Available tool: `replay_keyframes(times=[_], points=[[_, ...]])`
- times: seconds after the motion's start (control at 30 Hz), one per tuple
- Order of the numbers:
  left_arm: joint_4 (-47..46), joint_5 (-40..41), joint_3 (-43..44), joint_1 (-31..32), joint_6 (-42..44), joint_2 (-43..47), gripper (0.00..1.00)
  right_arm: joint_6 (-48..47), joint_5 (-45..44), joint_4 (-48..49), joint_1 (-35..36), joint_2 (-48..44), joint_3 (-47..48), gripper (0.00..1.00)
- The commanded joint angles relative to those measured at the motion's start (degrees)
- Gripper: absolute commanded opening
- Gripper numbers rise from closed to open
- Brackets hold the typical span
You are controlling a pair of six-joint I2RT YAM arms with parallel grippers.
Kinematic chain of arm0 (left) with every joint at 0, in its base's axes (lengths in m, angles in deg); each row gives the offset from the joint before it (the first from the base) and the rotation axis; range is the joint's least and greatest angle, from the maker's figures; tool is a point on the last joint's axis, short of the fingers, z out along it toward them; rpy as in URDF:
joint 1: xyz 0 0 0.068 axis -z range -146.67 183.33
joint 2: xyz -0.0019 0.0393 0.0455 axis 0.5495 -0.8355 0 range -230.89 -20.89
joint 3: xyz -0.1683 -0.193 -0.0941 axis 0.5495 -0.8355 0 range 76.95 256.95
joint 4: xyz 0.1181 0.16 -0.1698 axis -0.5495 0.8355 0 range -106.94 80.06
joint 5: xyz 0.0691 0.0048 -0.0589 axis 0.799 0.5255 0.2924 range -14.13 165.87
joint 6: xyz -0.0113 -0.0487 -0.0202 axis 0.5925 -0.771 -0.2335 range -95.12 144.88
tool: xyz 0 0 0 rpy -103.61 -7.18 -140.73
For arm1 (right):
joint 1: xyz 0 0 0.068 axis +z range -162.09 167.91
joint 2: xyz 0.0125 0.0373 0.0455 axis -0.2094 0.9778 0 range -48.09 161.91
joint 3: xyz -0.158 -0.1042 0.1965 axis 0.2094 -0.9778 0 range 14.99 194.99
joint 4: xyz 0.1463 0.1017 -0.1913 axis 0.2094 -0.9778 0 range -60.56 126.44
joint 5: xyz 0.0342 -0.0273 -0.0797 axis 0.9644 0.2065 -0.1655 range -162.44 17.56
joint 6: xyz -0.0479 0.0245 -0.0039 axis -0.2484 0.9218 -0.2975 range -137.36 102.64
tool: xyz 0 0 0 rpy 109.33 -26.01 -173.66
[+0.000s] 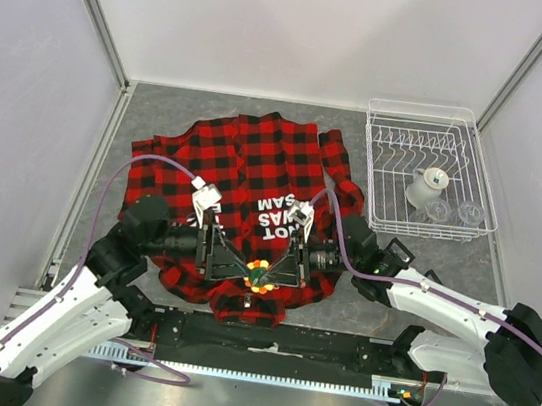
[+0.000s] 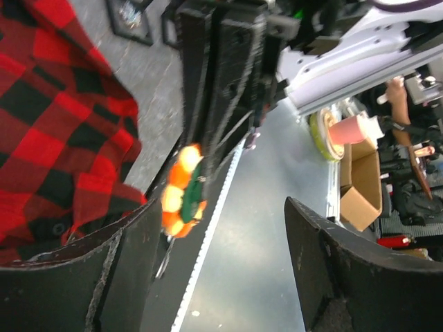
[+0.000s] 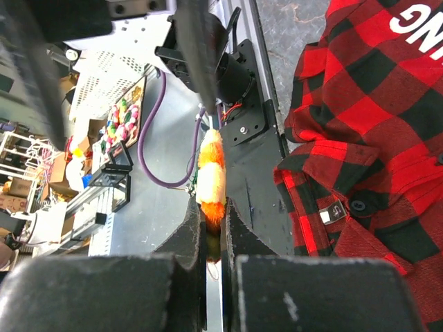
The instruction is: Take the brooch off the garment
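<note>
The brooch (image 1: 258, 278), a small orange, yellow and green flower, is pinched between the fingers of my right gripper (image 1: 273, 272), which is shut on it. In the right wrist view the brooch (image 3: 211, 176) sticks out above the closed right gripper (image 3: 211, 207), apart from the plaid cloth (image 3: 367, 104). My left gripper (image 1: 234, 265) faces it from the left, open. In the left wrist view the brooch (image 2: 183, 194) hangs just past the left finger of that gripper (image 2: 221, 207), touching neither finger. The garment (image 1: 247, 159) lies spread flat, with its collar (image 2: 55, 124) beside the left finger.
A white wire dish rack (image 1: 432, 170) holding a few cups stands at the back right. A black rail (image 1: 272, 340) runs along the table's near edge, just below the grippers. Grey walls close in the left, right and back.
</note>
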State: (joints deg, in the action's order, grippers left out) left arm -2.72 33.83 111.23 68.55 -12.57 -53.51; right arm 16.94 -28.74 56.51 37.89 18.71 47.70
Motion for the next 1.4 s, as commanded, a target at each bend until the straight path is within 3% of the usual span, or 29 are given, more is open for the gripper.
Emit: replay_keyframes(times=[0.0, 0.13, 0.63, 1.37], points=[[0.82, -2.08, -1.06, 0.02, 8.18, -2.17, 0.76, -0.81, 2.79, 0.23, -0.05, -0.89, 2.18, 0.0], [-2.78, -5.85, -1.93, 0.2, 7.93, -5.43, 0.74, -1.52, 2.27, -1.18, -0.05, -0.62, 3.24, 0.0], [-17.73, -5.33, -8.44, 1.96, 3.61, -4.82, 0.57, -1.08, 1.3, -1.09, -0.41, 1.4, 5.26, 0.0], [-18.35, -6.21, -8.35, 2.39, 3.79, -7.37, 0.38, -0.99, -0.11, -1.18, -0.58, 1.92, 5.7, 0.0]])
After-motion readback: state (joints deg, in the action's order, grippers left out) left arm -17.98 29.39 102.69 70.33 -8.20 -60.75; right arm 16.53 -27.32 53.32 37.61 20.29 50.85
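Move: Just past the left hand's fingertips, the flower brooch sits about 4 cm to this hand's right and 5 cm below, neither ahead nor back. The folded collar lies on the table some 3 cm back, 4 cm right and 23 cm down; the white lettering is about 18 cm ahead and 6 cm right at that same depth. For the right hand, which already pinches the brooch, its middle is some 2 cm to the left, level. Sinking quickly by about 5 cm, the left hand levels with the brooch, comes up slightly and settles, while easing about 2 cm right towards the right fingers. It turns a few degrees clockwise, and its wide-open fingers close to roughly half that gap, the brooch's near edge coming between their tips. The right hand keeps its pinch and stays almost in place. ##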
